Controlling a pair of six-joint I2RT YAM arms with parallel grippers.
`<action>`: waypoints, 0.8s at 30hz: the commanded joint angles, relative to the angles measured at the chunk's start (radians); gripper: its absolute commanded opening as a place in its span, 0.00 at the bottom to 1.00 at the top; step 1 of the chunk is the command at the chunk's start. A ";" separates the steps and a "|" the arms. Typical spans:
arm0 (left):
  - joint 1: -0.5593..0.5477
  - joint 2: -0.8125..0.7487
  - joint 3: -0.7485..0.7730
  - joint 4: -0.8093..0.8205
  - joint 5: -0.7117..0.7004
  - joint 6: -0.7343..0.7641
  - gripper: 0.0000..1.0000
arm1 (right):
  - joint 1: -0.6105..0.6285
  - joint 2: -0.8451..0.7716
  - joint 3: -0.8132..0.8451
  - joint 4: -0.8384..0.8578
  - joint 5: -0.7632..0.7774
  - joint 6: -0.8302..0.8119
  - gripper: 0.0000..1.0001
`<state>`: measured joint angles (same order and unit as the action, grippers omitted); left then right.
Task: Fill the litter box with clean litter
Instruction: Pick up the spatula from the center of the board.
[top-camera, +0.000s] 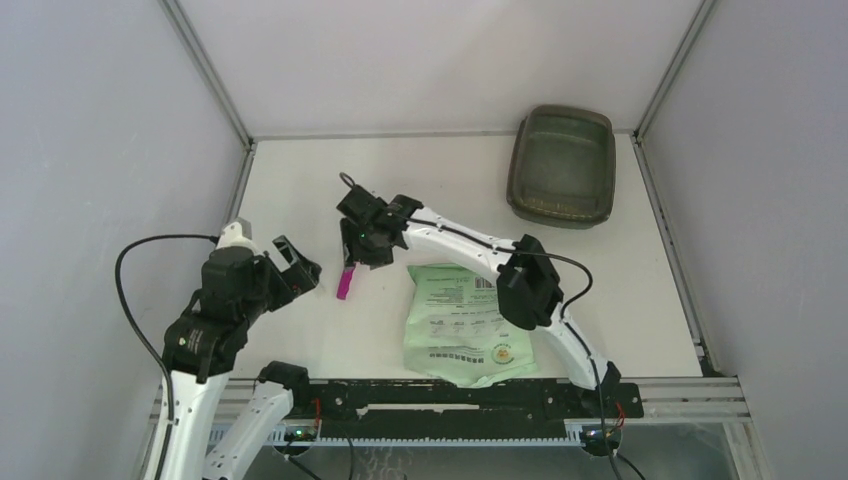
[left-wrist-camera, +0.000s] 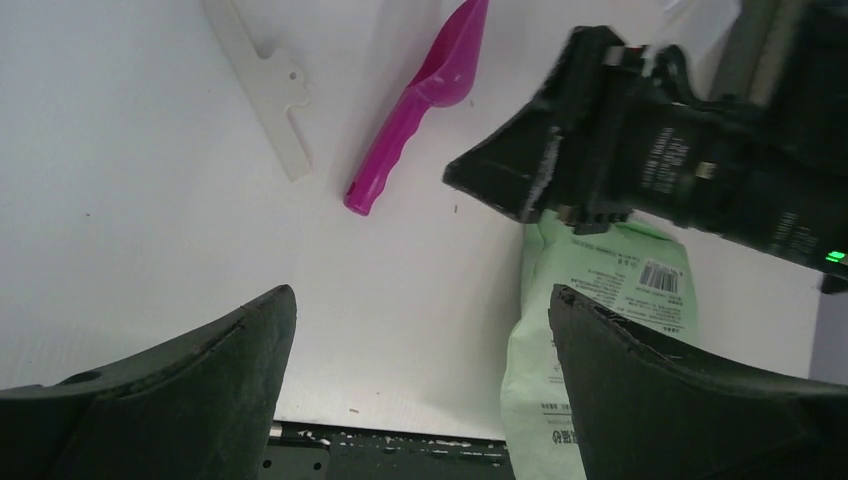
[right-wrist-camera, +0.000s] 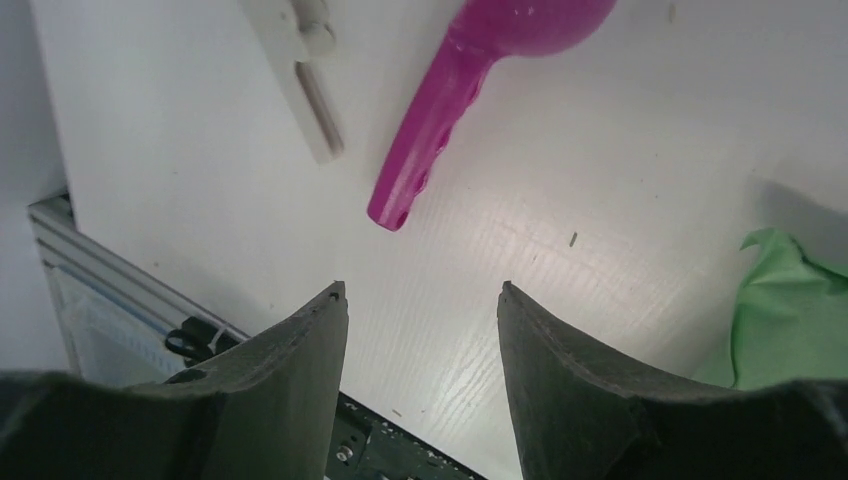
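The litter box (top-camera: 561, 165), a dark grey-brown tray, stands at the table's back right, far from both arms. The clean litter is in its bag on the table. A magenta scoop (top-camera: 346, 283) lies left of this light-green printed bag (top-camera: 465, 325). My right gripper (top-camera: 362, 245) hovers over the scoop's far end. In the right wrist view its jaws (right-wrist-camera: 420, 295) are open and empty, with the scoop's handle (right-wrist-camera: 425, 160) just beyond the tips. My left gripper (top-camera: 300, 270) is wide open and empty, left of the scoop (left-wrist-camera: 415, 110); bare table lies between its fingers (left-wrist-camera: 420, 300).
A white flat plastic piece (left-wrist-camera: 265, 85) lies on the table left of the scoop, also in the right wrist view (right-wrist-camera: 300, 70). The bag's edge (left-wrist-camera: 590, 330) sits by my left gripper's right finger. A black rail (top-camera: 440, 395) runs along the near edge. Grey walls enclose the table.
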<state>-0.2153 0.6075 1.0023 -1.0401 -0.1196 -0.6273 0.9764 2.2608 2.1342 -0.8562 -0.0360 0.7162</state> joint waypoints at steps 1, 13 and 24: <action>0.008 -0.047 -0.022 -0.027 0.062 -0.018 1.00 | 0.017 0.047 0.114 -0.077 0.098 0.090 0.64; 0.006 -0.165 -0.013 -0.126 0.159 0.009 1.00 | 0.055 0.161 0.144 -0.018 0.255 0.257 0.63; -0.035 -0.221 -0.006 -0.186 0.146 -0.018 1.00 | 0.082 0.249 0.205 0.067 0.304 0.328 0.63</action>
<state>-0.2440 0.4088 0.9813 -1.2301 0.0055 -0.6304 1.0412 2.4767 2.2589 -0.8108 0.2184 0.9897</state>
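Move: The right hand, a little over half open, has the pink spatula's middle about 5 cm to its left, 3 cm ahead and some 11 cm below. The white clip lies some 10 cm farther left than the spatula's middle, about level with it. The green litter bag's middle is roughly 20 cm to the right hand's right and 12 cm back. From the left hand, the spatula is about 12 cm ahead, 8 cm to the right and 22 cm down. The right hand sinks some 7 cm towards the spatula, easing about 3 cm left (mostly late on) and 2 cm forward, while the wrist turns roughly 15 degrees clockwise so the still part-open fingers line up on either side of the handle, above it and not yet closing. Meanwhile the empty left hand, wide open, draws back about 6 cm towards its own base, away from the spatula, and leaves the space to the right arm. ##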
